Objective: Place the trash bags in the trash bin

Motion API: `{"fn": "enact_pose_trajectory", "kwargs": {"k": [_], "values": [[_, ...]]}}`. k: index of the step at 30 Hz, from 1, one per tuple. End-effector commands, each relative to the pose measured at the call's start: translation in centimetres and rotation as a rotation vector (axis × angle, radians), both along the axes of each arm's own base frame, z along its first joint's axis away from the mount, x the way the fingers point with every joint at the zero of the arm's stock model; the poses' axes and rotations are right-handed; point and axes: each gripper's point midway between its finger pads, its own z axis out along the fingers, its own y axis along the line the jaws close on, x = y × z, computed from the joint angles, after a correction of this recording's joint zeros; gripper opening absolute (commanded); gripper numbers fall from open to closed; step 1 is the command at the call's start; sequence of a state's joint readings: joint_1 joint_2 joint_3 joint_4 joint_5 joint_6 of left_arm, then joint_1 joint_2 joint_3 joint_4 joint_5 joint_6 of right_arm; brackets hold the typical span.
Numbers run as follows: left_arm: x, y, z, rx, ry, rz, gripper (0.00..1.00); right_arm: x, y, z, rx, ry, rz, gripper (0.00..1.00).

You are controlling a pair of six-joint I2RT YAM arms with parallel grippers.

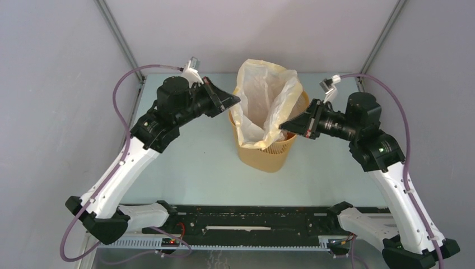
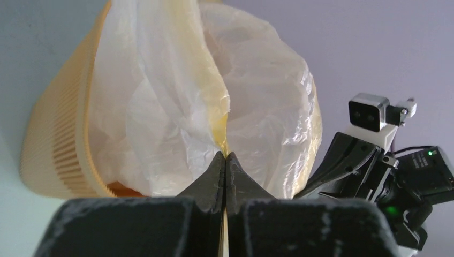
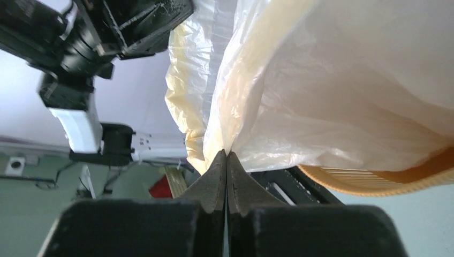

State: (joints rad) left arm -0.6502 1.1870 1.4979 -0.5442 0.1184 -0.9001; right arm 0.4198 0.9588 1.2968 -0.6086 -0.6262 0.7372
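Note:
The orange-tan trash bin (image 1: 268, 156) stands mid-table with a thin, translucent whitish-yellow trash bag (image 1: 263, 101) sitting in it, its mouth standing up above the rim. My left gripper (image 1: 235, 101) is at the bag's left edge, shut on a fold of the film. In the left wrist view that gripper (image 2: 225, 155) pinches the trash bag (image 2: 257, 107) in front of the trash bin (image 2: 56, 144). My right gripper (image 1: 283, 126) is shut on the bag's right front edge. The right wrist view shows the right gripper (image 3: 227, 153) nipping the trash bag (image 3: 332, 91) above the trash bin (image 3: 375, 182).
Grey walls and metal frame posts (image 1: 120, 39) close in the table on three sides. A black rail (image 1: 246, 224) with the arm bases runs along the near edge. Purple cables (image 1: 120, 84) loop off both arms.

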Motion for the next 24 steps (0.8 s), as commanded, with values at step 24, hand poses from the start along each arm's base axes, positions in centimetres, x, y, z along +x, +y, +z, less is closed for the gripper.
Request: {"fn": "enact_pose_trajectory", "kwargs": {"k": [24], "values": [[1.2, 1.5, -5.7, -0.209, -0.199, 0.031, 0.0, 0.3, -5.2, -4.3, -0.09, 0.03, -0.134, 0.0]]}}
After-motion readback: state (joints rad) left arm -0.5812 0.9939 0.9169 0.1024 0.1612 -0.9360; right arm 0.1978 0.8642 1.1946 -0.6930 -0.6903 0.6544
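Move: My left hand pinches the trash bag's left edge. From it, the trash bin's mouth is centred about 11 cm to the right, 3 cm ahead and 9 cm below, and the bag's middle lies some 9 cm to the right, 1 cm ahead and 4 cm down. My right hand pinches the near-right edge. From it, the bin mouth lies about 10 cm ahead, 4 cm left and 7 cm below, and the bag's middle 8 cm ahead, 5 cm left and slightly down. Keeping the bag's edge pinched in both hands, I flick it forward about 6 cm, my left hand rising and drifting right, my right swinging out to the right and turning clockwise. Then I draw both hands back most of that way and down, left about 8 cm from its peak and right about 5, lowering the bag's mouth towards the bin's rim, my right hand staying out to the right. ##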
